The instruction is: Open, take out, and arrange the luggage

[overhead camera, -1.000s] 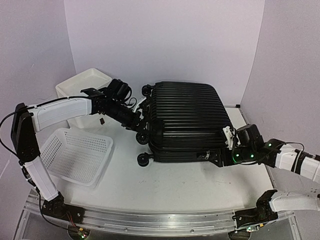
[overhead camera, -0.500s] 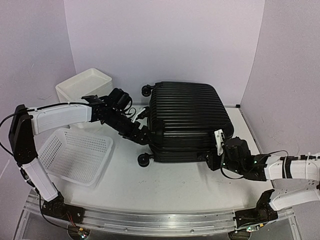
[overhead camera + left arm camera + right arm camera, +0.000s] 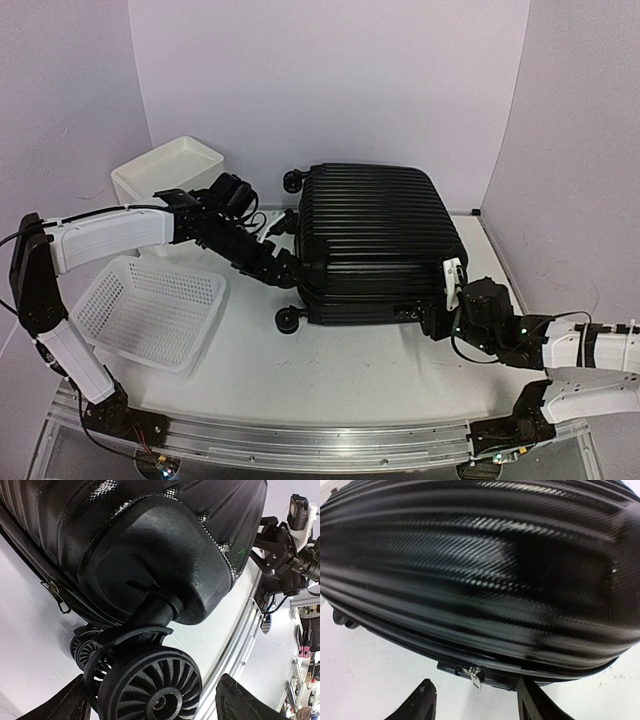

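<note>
The luggage, a black ribbed hard-shell suitcase, lies flat and zipped shut in the middle of the table. My left gripper reaches in at its left side. In the left wrist view a black caster wheel sits between the widely spread fingers, with a gap on the right. My right gripper is low at the suitcase's front right edge. In the right wrist view its open fingers straddle the table just short of the silver zipper pull, holding nothing.
A white perforated basket lies tilted at the near left. A white box stands behind it by the wall. A second caster sticks out at the suitcase's front left corner. A metal rail runs along the table's near edge.
My left gripper slid toward the near side and down onto the suitcase's left caster. My right arm stayed by the suitcase's front right edge, facing the zipper.
</note>
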You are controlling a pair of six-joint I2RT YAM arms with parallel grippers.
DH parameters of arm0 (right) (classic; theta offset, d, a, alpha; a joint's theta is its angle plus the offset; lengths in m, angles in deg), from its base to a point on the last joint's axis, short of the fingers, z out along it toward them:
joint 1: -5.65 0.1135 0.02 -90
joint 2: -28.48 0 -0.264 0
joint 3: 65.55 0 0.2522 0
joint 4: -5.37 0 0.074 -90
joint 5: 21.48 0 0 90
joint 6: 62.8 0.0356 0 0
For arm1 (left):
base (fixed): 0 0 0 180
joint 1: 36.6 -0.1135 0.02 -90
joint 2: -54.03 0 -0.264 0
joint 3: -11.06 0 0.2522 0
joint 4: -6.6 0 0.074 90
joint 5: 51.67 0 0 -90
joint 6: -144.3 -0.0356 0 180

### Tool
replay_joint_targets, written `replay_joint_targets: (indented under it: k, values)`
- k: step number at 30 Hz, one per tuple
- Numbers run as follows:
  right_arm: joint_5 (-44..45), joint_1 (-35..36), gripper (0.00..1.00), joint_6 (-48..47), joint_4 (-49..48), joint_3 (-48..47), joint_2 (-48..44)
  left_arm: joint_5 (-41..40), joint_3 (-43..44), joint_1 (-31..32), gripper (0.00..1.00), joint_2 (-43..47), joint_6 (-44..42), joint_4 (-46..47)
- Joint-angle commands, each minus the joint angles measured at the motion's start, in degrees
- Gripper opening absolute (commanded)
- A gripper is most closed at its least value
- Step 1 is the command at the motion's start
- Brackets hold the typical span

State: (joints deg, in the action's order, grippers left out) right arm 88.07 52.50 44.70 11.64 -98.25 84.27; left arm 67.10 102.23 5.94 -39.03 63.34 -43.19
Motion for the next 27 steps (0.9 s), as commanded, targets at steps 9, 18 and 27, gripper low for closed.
replay_joint_targets:
  k: [9, 18, 27]
  values:
    - [-17.9, -8.1, 0.44, 4.6, -5.5, 0.7, 3.7, 5.6, -2.3, 0.2, 0.86, 6.1, 2.9, 6.2]
    - [-18.3, -8.1, 0.34, 5.5, -12.7, 1.6, 7.1, 7.7, -2.7, 0.2, 0.85, 6.7, 3.9, 8.2]
    - [-14.7, -8.0, 0.18, 6.8, -17.1, 1.6, 10.8, 7.3, -3.3, 0.2, 0.85, 7.0, 4.5, 8.4]
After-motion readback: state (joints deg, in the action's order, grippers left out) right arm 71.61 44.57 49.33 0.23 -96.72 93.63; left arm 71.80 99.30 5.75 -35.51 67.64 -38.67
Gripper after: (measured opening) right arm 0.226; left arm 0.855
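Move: The small metal zipper pull on the suitcase's near side lies about 3 cm ahead of the right fingertips, 2 cm to their left and 2 cm below. The suitcase's middle is some 17 cm ahead and 9 cm left of that hand, at nearly its height; the lower near caster is about 26 cm left, 1 cm ahead and 6 cm down. The upper near caster sits between the left hand's open fingers, level fore and aft, about 2 cm right and 2 cm lower; from that hand the pull is roughly 23 cm right, 1 cm ahead and 9 cm below. The zipper pull is closed in on by the right hand, which sinks about 3 cm while drifting slightly right, then eases some 2 cm left and 1 cm forward, wrist rolling and tipping down about 10 degrees, its half-open fingers narrowing around the pull. The left hand, still open, rises 2 cm and backs 1 cm at the upper near caster. ##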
